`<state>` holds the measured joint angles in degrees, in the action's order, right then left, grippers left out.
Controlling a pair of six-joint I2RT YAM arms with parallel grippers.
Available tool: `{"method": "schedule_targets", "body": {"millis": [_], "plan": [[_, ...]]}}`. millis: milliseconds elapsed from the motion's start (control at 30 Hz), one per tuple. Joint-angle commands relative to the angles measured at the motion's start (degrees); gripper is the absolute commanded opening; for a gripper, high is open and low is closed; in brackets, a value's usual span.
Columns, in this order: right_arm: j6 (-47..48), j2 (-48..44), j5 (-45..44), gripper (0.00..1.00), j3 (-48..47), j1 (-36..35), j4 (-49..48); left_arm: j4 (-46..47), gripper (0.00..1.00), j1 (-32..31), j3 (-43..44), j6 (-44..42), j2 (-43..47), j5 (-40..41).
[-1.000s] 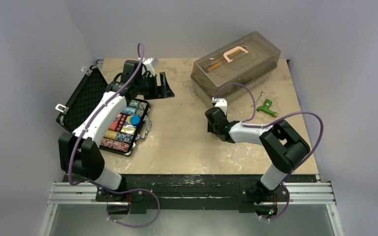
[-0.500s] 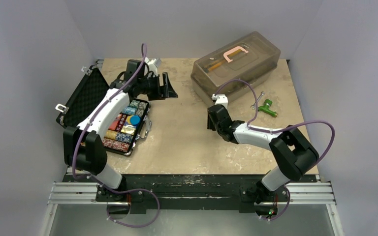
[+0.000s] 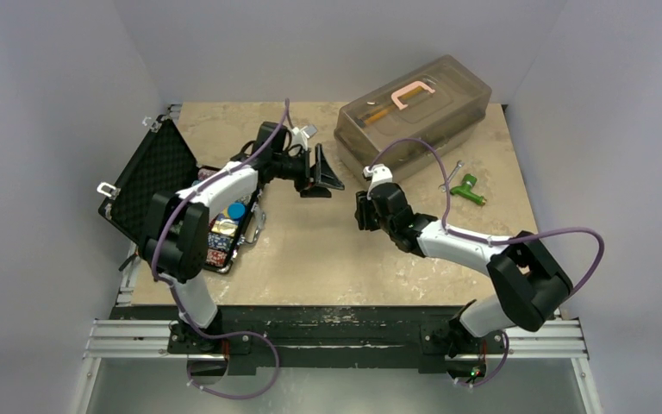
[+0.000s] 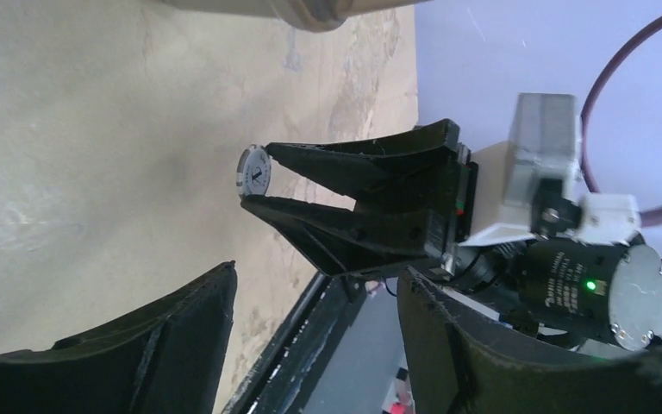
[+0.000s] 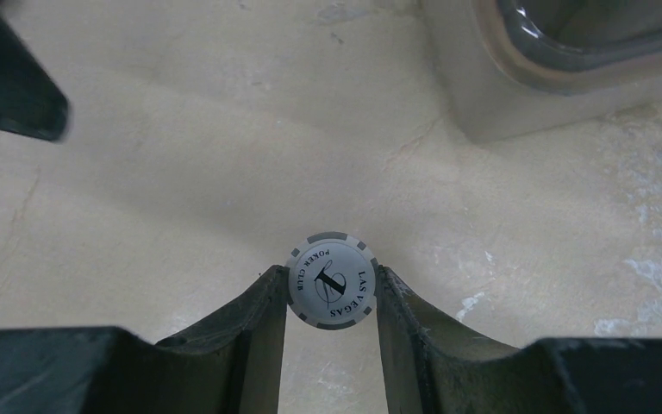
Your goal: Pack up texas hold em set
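Observation:
The texas hold em set's black case [image 3: 150, 177] lies open at the table's left, with rows of coloured chips [image 3: 221, 238] partly hidden under my left arm. My right gripper [image 5: 331, 276] is shut on a white poker chip [image 5: 331, 279] printed "Las Vegas Poker Club", held on edge above the tabletop. In the left wrist view the same chip [image 4: 254, 172] shows at the right gripper's fingertips. My left gripper [image 4: 315, 274] is open and empty. It hangs at mid-table [image 3: 326, 172], a short way to the left of the right gripper [image 3: 360, 211] and facing it.
A translucent grey tub [image 3: 448, 103] holding a pink clamp [image 3: 412, 93] stands at the back right, close behind the right gripper. A green-handled tool [image 3: 466, 191] and a wrench [image 3: 451, 175] lie to its right.
My left arm has swung from over the case toward mid-table and the right gripper, its jaws a little narrower. The right gripper has moved slightly up and left with the chip.

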<state>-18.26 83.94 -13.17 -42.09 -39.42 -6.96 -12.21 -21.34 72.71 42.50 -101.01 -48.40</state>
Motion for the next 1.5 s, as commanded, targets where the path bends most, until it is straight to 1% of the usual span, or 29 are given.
{"method": "schedule_targets", "body": {"millis": [0, 67, 300, 333, 433, 467, 967, 1200, 1467], "plan": [[3.3, -2.0, 4.8, 0.36, -1.1, -0.1, -4.0, 6.8, 0.64, -0.5, -0.1, 4.9, -3.1, -6.1], [3.8, -2.1, 5.7, 0.36, -1.7, -0.1, -4.4, 5.6, 0.64, -0.4, 0.3, 4.1, -3.9, -6.0], [4.9, -2.5, 8.0, 0.36, -3.5, -0.2, -5.0, 6.9, 0.61, -0.6, 0.6, 5.3, -6.6, -7.4], [5.0, -2.6, 8.2, 0.36, -3.6, -0.2, -5.1, 7.0, 0.60, -0.6, 0.7, 5.5, -6.9, -7.5], [5.3, -3.0, 8.8, 0.36, -3.9, -0.2, -5.3, 8.2, 0.52, -0.6, 0.7, 6.5, -7.8, -8.3], [5.4, -3.1, 8.9, 0.36, -4.1, -0.2, -5.2, 8.3, 0.51, -0.6, 0.7, 6.7, -8.0, -8.4], [5.9, -4.7, 9.6, 0.36, -7.1, -0.3, -4.1, 6.6, 0.52, -1.9, 2.5, 5.4, -10.3, -9.8], [6.0, -4.7, 9.7, 0.36, -7.8, -0.3, -3.9, 7.1, 0.48, -2.6, 2.9, 5.8, -10.8, -10.6], [5.9, -3.8, 9.8, 0.36, -8.4, -0.6, -4.5, 10.5, 0.43, -3.5, 2.6, 8.0, -11.7, -12.9]]}}
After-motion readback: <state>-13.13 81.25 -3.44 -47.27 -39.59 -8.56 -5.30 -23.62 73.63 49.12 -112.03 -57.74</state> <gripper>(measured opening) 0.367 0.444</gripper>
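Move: The poker chip, still pinched in the right fingers, lies about 9 cm right of the left hand, 2 cm back and roughly 10 cm below it. From the right hand the receiving left gripper is thus some 9 cm left, 2 cm ahead and 10 cm above. The middle of the clear storage box is about 25 cm ahead of the right hand, 14 cm right and about level in height; the open case's tray lies about 29 cm left of the left hand, level fore and aft, 15 cm below. Down about 4 cm and right 3 cm goes the left hand, tilting some 10 degrees and partly narrowing its open fingers around the chip. The right hand keeps its pinch and raises the chip about 6 cm while carrying it left towards those fingers, turning slightly counter-clockwise, then nearly stops. ##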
